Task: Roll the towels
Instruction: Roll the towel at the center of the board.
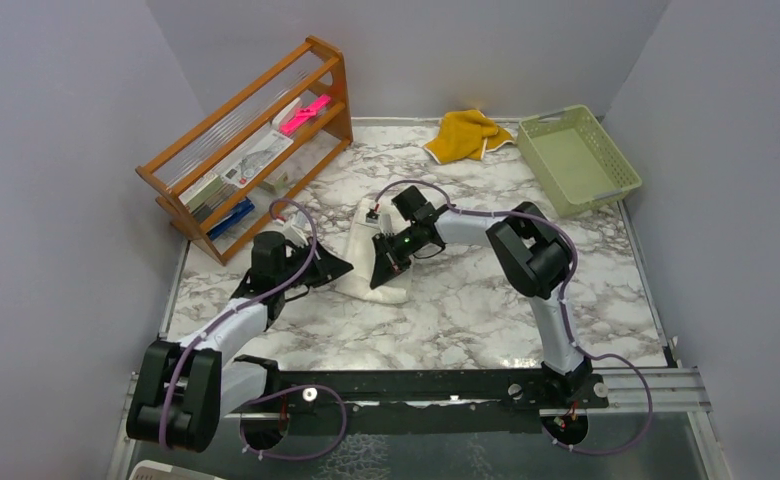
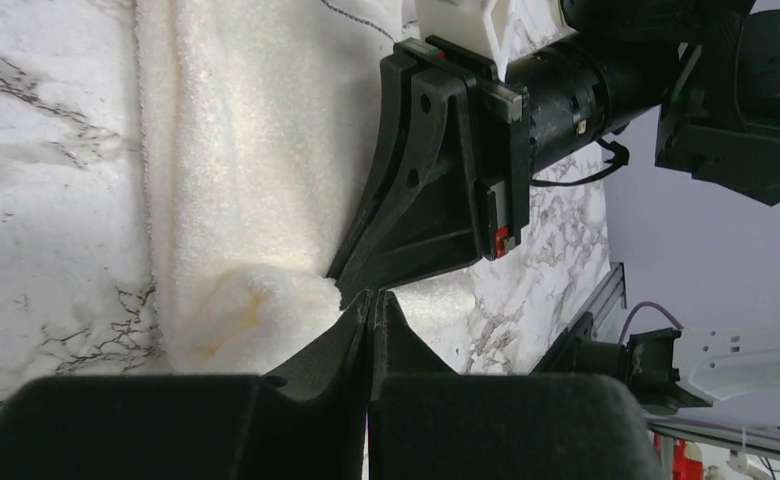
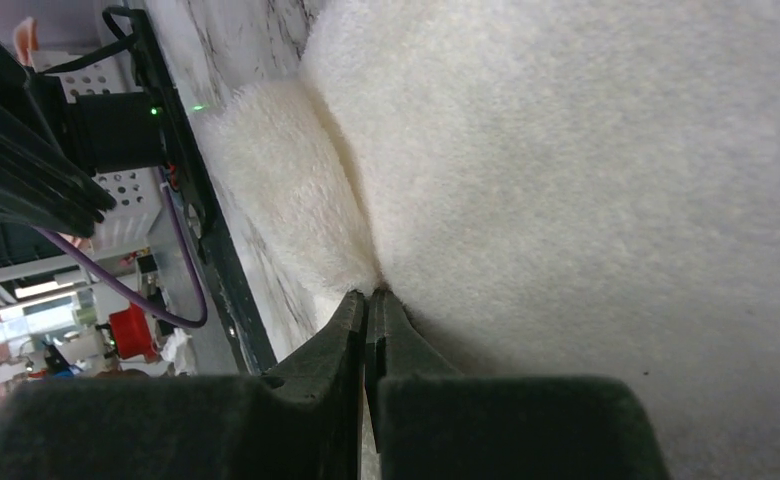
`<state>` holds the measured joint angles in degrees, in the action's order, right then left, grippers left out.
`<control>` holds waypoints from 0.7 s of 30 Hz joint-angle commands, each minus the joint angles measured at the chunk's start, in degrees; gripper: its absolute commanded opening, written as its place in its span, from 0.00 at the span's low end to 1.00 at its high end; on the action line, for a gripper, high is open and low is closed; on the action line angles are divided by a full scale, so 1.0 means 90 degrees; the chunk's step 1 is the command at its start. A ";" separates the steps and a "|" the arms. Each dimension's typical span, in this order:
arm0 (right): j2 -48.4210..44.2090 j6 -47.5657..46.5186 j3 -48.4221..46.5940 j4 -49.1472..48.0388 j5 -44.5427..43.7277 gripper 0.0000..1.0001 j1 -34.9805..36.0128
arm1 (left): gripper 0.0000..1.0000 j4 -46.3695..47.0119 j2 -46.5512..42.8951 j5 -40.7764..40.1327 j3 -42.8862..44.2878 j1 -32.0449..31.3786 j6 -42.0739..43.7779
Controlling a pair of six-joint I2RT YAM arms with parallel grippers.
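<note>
The cream-white towel lies as a long strip mid-table, its near end bunched into a small roll. My left gripper is at its left edge, jaws shut, tips in the air with no cloth showing between them. My right gripper is on top of the towel, also shut, its tips pressed into the crease between the roll and the flat cloth. Its fingers are right in front of the left tips. The mustard-yellow towel lies crumpled at the back.
A wooden rack with books and a pink item stands at the back left. A green basket sits at the back right. Grey walls close in the marble table on three sides.
</note>
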<state>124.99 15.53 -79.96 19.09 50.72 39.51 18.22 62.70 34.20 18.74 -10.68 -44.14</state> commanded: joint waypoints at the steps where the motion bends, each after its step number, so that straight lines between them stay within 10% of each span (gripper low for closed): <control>1: 0.0387 0.0264 -0.0119 -0.0242 -0.0190 0.01 -0.0108 | 0.00 0.0796 0.0352 0.0276 -0.0195 -0.0254 -0.0294; 21: 0.0357 0.0057 0.0005 -0.0115 -0.0420 0.01 -0.0190 | 0.00 0.1589 0.1676 -0.2204 -0.0487 -0.0552 -0.0486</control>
<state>126.93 19.51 -80.53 18.37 53.17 38.35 30.48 79.13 23.77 15.46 -16.67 -48.60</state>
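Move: The left part of the towel's rolled near edge is my left hand's goal: about 1 cm back, 1 cm to the right and 8 cm below it. From that hand, my right fingertips, already on the roll, are about 2 cm back, 4 cm right and 8 cm lower; the flat part of the towel is centred 8 cm ahead, 5 cm right and 10 cm down. From my right hand, the roll's left part is about 4 cm left and 1 cm ahead, roughly 1 cm lower. With its fingers kept shut, my left hand drops about 7 cm onto the left part of the rolled edge, swinging back and some 4 cm right on the way, then curling forward and left again, nearly cancelling that sideways swing, while tipping about 10 degrees further down. Its tips come to press on the towel by the crease, beside my right fingertips, which stay shut and keep the roll pinned. ##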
